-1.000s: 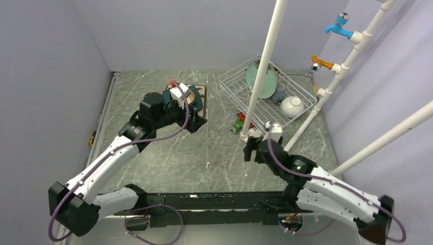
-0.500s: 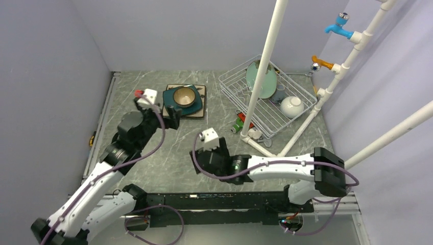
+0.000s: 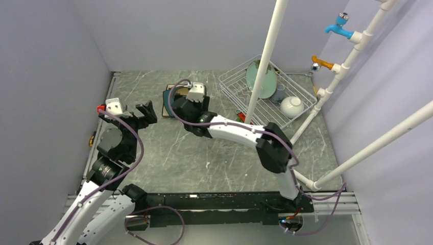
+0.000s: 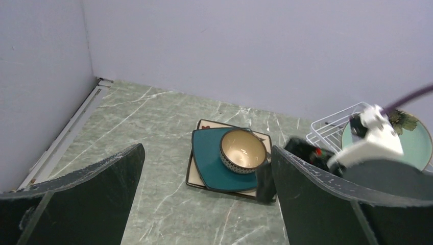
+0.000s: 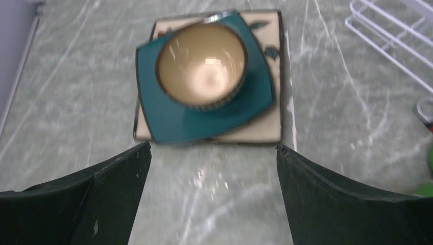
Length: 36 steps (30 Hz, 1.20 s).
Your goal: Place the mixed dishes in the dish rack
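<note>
A brown glazed bowl (image 5: 201,64) sits on a teal square plate (image 5: 168,117), stacked on a cream square plate with flowers (image 5: 265,130). My right gripper (image 5: 213,153) is open and empty just in front of this stack; seen from above (image 3: 179,106), it hides most of the stack. My left gripper (image 3: 145,109) is open and empty to the left of the stack, facing the brown bowl (image 4: 243,149). The white wire dish rack (image 3: 301,94) holds a mint-green plate (image 3: 260,79), a small mug (image 3: 279,93) and a white bowl (image 3: 291,106).
A white pipe frame (image 3: 265,61) stands in front of the rack, with blue (image 3: 338,25) and orange (image 3: 321,64) taps at the right. Small red and green items (image 3: 240,119) lie by the rack's near corner. Walls close the left and back.
My left arm has pulled back to the left, away from the stack. My right arm has swung from the near right across the table to the stack.
</note>
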### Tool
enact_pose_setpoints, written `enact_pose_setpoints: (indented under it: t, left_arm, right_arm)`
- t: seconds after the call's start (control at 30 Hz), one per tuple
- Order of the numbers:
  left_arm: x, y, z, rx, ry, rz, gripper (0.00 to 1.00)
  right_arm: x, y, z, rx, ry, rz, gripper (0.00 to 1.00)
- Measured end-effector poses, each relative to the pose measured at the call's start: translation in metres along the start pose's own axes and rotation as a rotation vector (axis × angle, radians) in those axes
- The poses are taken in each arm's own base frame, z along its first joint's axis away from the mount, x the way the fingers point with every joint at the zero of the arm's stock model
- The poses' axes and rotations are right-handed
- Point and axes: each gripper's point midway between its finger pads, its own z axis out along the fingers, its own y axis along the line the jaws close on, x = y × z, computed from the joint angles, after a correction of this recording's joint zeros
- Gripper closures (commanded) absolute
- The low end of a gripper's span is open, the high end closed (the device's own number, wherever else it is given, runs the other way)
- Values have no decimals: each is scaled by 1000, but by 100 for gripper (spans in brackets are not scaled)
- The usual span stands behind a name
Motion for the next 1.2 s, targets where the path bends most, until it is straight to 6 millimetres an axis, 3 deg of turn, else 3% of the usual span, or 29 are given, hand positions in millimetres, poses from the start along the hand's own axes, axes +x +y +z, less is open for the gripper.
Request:
enact_pose_setpoints:
  t: [0.13,0.27,0.4,0.53,0.67,0.77,0.83,1.0,1.07,1.2]
  left_arm:
    - [9,-1,6,-7,27,20,1]
    - [19,-3,11,0,57,36,1]
    - [22,-3,13,11,71,36,1]
    - [22,0,16,14,71,17,1]
    - [25,1,21,21,86,-1,1]
    - [33,0,26,29,114,-4,1]
    - [39,-3,28,40,133,2,1]
    - [49,-7,31,60,167,12,0]
    - [48,-9,31,66,167,11,1]
    - [45,-12,33,78,166,8,1]
  right_arm:
    - [-15,8,48,56,-44,26,8]
    - [-27,-6,94,102,-52,37,12]
    - [-18,-31,128,133,-12,21,27]
    - [5,-49,156,130,55,-39,31]
    - [32,-51,170,115,104,-121,34]
    - [43,-48,168,100,129,-165,44]
    - [43,-47,167,93,130,-176,52]
    - [47,-41,165,65,142,-197,84]
    - [38,-33,166,44,123,-176,98]
    - [27,-23,164,12,112,-187,100]
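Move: The tan bowl sits roughly 15 cm ahead of the right hand, 4 cm to its left and 12 cm lower. Under it lie the teal plate, some 14 cm ahead, 5 cm left and 15 cm down, and the square plate, 13 cm ahead, 4 cm left and about 16 cm down; the dish rack's middle is about 15 cm ahead and 32 cm right. From the left hand the tan bowl is some 25 cm ahead, 10 cm right and 30 cm below. The tan bowl is taken by the right side of its rim: the open right hand swings about 14 cm forward, then sinks some 11 cm beside the rim, its left side dipping about 10 degrees. The right fingers close, one inside and one outside the wall, pinch it and rise 2 cm. The left hand, open and empty, eases forward and down about 5 cm. ##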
